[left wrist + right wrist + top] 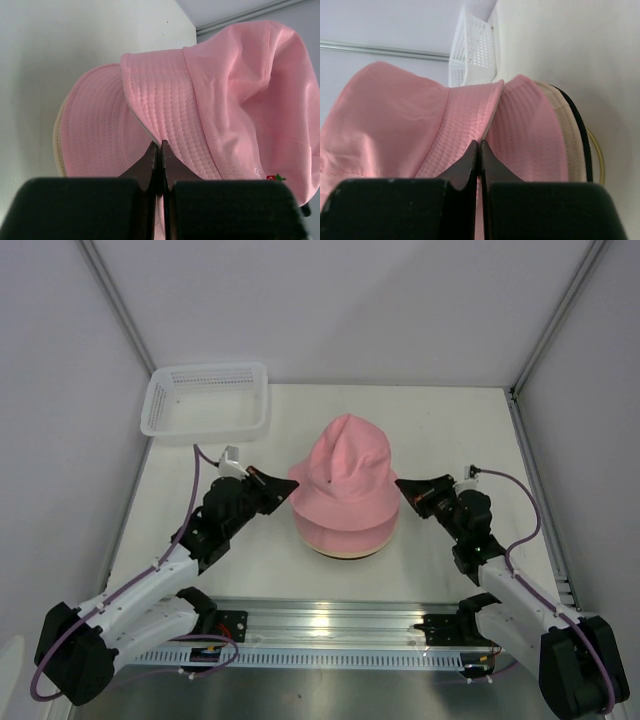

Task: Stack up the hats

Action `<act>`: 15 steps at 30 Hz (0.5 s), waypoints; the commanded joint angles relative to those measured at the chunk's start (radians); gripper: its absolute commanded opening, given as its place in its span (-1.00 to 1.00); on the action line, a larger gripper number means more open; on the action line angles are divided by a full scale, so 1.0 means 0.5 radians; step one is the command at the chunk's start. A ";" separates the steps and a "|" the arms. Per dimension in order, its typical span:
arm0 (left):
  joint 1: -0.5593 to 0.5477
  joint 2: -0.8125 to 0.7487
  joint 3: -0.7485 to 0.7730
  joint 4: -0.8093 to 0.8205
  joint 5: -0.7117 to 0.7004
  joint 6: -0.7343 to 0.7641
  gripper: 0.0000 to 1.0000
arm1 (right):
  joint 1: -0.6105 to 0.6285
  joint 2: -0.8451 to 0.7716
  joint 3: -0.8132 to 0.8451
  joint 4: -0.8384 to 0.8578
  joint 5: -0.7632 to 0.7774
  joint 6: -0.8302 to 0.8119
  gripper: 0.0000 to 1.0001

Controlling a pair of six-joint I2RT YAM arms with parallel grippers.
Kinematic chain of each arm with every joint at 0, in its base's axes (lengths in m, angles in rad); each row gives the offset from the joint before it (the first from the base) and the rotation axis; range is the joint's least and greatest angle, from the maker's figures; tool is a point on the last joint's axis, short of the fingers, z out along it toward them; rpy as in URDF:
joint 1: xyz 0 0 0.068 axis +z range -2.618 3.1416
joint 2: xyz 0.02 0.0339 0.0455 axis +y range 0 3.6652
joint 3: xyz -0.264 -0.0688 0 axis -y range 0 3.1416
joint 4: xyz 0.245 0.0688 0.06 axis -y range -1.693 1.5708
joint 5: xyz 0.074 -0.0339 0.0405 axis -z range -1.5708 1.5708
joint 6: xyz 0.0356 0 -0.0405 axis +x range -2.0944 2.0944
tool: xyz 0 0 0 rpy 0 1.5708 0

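Note:
A stack of hats sits mid-table. The top pink hat (345, 465) (240, 100) (395, 115) has a tall, crumpled crown. Its brim lies over a second pink hat (345, 532) (95, 125) (530, 130). Under that a beige hat (345, 553) (57, 145) (572, 145) shows only as a brim edge. A thin black hat rim (585, 150) and a thin yellowish rim show below. My left gripper (292, 490) (160, 145) is shut on the left side of the top pink hat's brim. On the brim's right side my right gripper (400, 485) (479, 144) is shut, with pink cloth between the jaws.
A white mesh basket (205, 400) (470, 55) stands at the back left corner of the table. White walls close in the table on three sides, and a metal rail (330, 625) runs along the near edge between the arm bases.

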 commanded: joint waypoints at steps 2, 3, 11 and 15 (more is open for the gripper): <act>-0.041 -0.106 0.100 0.022 -0.125 0.268 -0.99 | 0.012 -0.062 0.209 0.110 0.057 -0.168 -1.00; -0.050 -0.121 0.125 0.016 -0.159 0.329 -0.99 | 0.012 -0.074 0.246 0.113 0.063 -0.190 -1.00; -0.066 -0.201 0.143 -0.055 -0.177 0.364 -0.99 | 0.012 -0.084 0.347 0.070 0.051 -0.301 -1.00; -0.087 -0.167 0.085 -0.045 -0.168 0.306 -0.98 | 0.009 -0.099 0.307 0.033 0.057 -0.301 -1.00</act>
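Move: Across the held pink hat's brim from each other, the two hands sit over the hat stack, whose middle lies about 10 cm to the right of the left hand, level with it and some 9 cm below. From the right hand the stack's middle is roughly 10 cm left, straight level and 7 cm below. The empty basket stands about 27 cm ahead of the left hand, 22 cm to its left and 13 cm lower. Lifting the top pink hat by its brim, both hands keep their shut-finger pinch on opposite sides and rise away from the stack. The right goes faster and higher, about 6 cm with a little forward drift; the left rises some 3.5 cm and eases about 1 cm to the left. Both tip their fingers up by roughly 10 degrees, and the climb levels off towards the end. ##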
